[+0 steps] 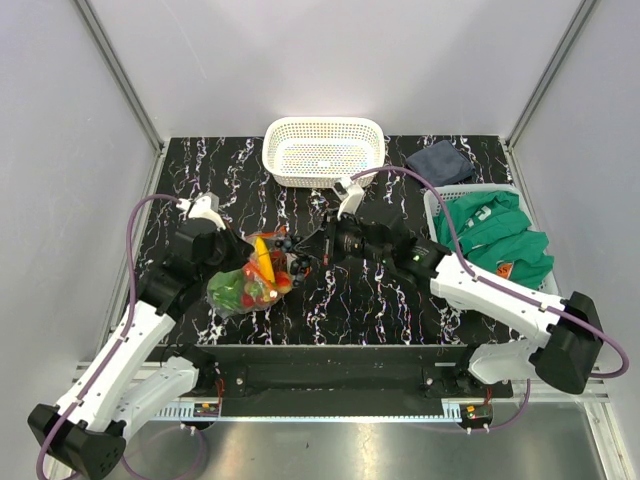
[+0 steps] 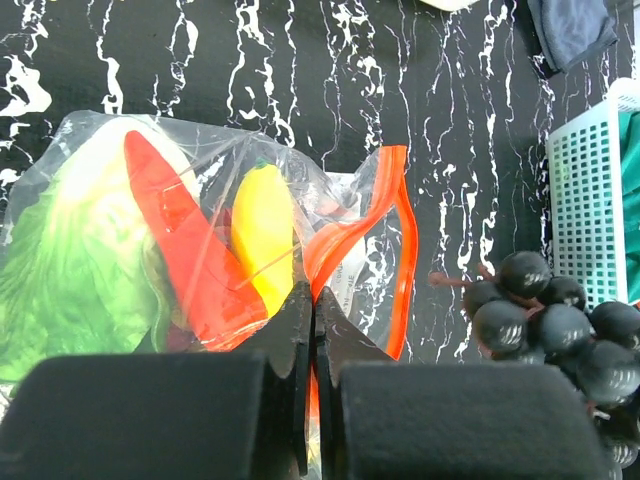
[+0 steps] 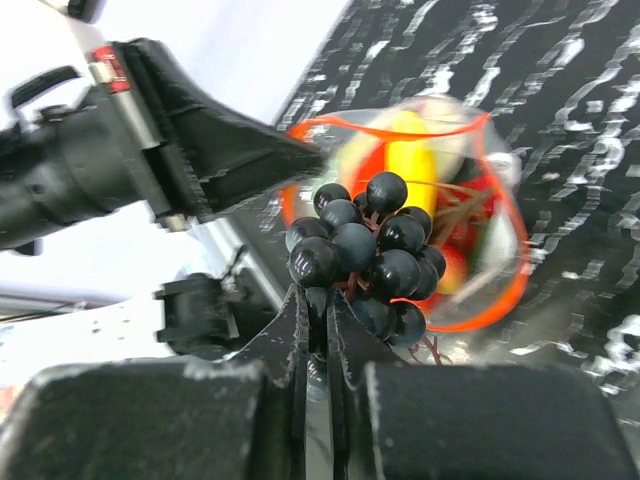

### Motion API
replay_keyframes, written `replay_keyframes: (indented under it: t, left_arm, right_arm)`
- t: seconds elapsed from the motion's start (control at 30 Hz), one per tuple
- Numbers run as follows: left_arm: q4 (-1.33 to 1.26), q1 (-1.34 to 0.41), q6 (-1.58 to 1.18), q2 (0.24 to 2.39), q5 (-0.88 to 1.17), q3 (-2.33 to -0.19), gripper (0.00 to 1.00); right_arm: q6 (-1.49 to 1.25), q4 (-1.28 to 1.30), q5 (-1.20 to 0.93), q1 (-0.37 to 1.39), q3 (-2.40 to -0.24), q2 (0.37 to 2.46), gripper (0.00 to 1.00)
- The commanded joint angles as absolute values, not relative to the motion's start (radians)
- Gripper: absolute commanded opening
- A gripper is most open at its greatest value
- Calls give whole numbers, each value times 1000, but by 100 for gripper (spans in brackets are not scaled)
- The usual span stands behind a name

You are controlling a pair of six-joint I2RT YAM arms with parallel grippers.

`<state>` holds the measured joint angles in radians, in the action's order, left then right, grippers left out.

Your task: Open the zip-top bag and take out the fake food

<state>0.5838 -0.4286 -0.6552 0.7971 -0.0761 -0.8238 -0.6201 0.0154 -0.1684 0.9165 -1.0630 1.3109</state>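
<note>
The zip-top bag (image 1: 240, 290) lies left of centre on the black marbled table, its orange-rimmed mouth (image 2: 398, 250) gaping open. Inside it show green lettuce (image 2: 60, 270), a red pepper (image 2: 180, 240) and a yellow banana (image 2: 262, 230). My left gripper (image 2: 313, 292) is shut on the bag's orange rim (image 1: 243, 262). My right gripper (image 3: 328, 300) is shut on the dark grape bunch (image 3: 370, 250), which hangs just outside the bag's mouth (image 1: 290, 258). The same grapes (image 2: 560, 320) appear at the right of the left wrist view.
A white lattice basket (image 1: 323, 150) stands at the back centre. A dark blue cloth (image 1: 440, 160) lies at the back right. A white bin (image 1: 437, 205) holding a green cloth (image 1: 500, 235) sits along the right edge, behind my right arm.
</note>
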Motion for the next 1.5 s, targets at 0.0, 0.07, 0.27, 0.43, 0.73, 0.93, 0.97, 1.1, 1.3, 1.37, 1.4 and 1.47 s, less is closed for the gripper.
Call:
replay_keyframes:
  t: [0.0, 0.07, 0.27, 0.43, 0.73, 0.93, 0.97, 1.1, 1.3, 1.37, 1.4, 1.47]
  left_arm:
    - [571, -430, -640, 764, -120, -850, 0]
    - [583, -430, -632, 753, -126, -851, 0]
    - [607, -430, -607, 726, -130, -848, 0]
    - [611, -430, -592, 707, -115, -854, 0]
    - [609, -430, -580, 722, -75, -884, 0]
    - [612, -431, -566, 732, -60, -897, 0]
    - [612, -430, -566, 730, -58, -897, 0]
    - [612, -430, -566, 742, -57, -907, 0]
    - [609, -430, -561, 770, -77, -911, 0]
    - [607, -430, -563, 776, -77, -911, 0]
    - [609, -430, -564, 775, -75, -908, 0]
    - [604, -430, -568, 772, -75, -902, 0]
  right_arm:
    - [-523, 89, -48, 920, -1149, 1290, 2]
    - [-489, 110, -9, 908, -1196, 1308, 3]
    - [-437, 115, 21, 789, -1328, 1410, 4]
    - [-393, 100, 55, 675, -1521, 1592, 4]
    - [-362, 66, 51, 511, -1936, 2048, 8]
    - [-324, 71, 20, 453, -2112, 2247, 9]
    - [-316, 72, 20, 446, -2127, 2267, 9]
    - [-301, 110, 9, 417, -2221, 2371, 21]
    - [-285, 293, 2, 407, -2417, 2474, 59]
    - [-284, 310, 3, 407, -2418, 2456, 70]
    - [-285, 334, 3, 407, -2415, 2444, 72]
    - [-304, 347, -26, 407, -2376, 2387, 73]
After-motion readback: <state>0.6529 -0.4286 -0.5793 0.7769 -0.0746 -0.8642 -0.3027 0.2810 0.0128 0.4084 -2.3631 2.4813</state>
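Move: The grapes are already in the right gripper. The white basket they go to lies about 43 cm ahead of it, 4 cm to its right and some 21 cm lower. The folded towel is roughly 29 cm to the right of the basket, about level with it; the zip-top bag lies about 13 cm left of the right hand, 2 cm ahead and well below. From the left hand the basket is some 40 cm ahead and 15 cm right. Carry the grapes forward with the right gripper, away from the bag and across to the basket, some 40 cm and slightly right, rising about 5 cm first and then sinking over the basket. Swing the wrist clockwise some 35 degrees on the way, then open the fingers wide to let the grapes go. Keep the left fingers shut on the bag's orange rim, almost still. ##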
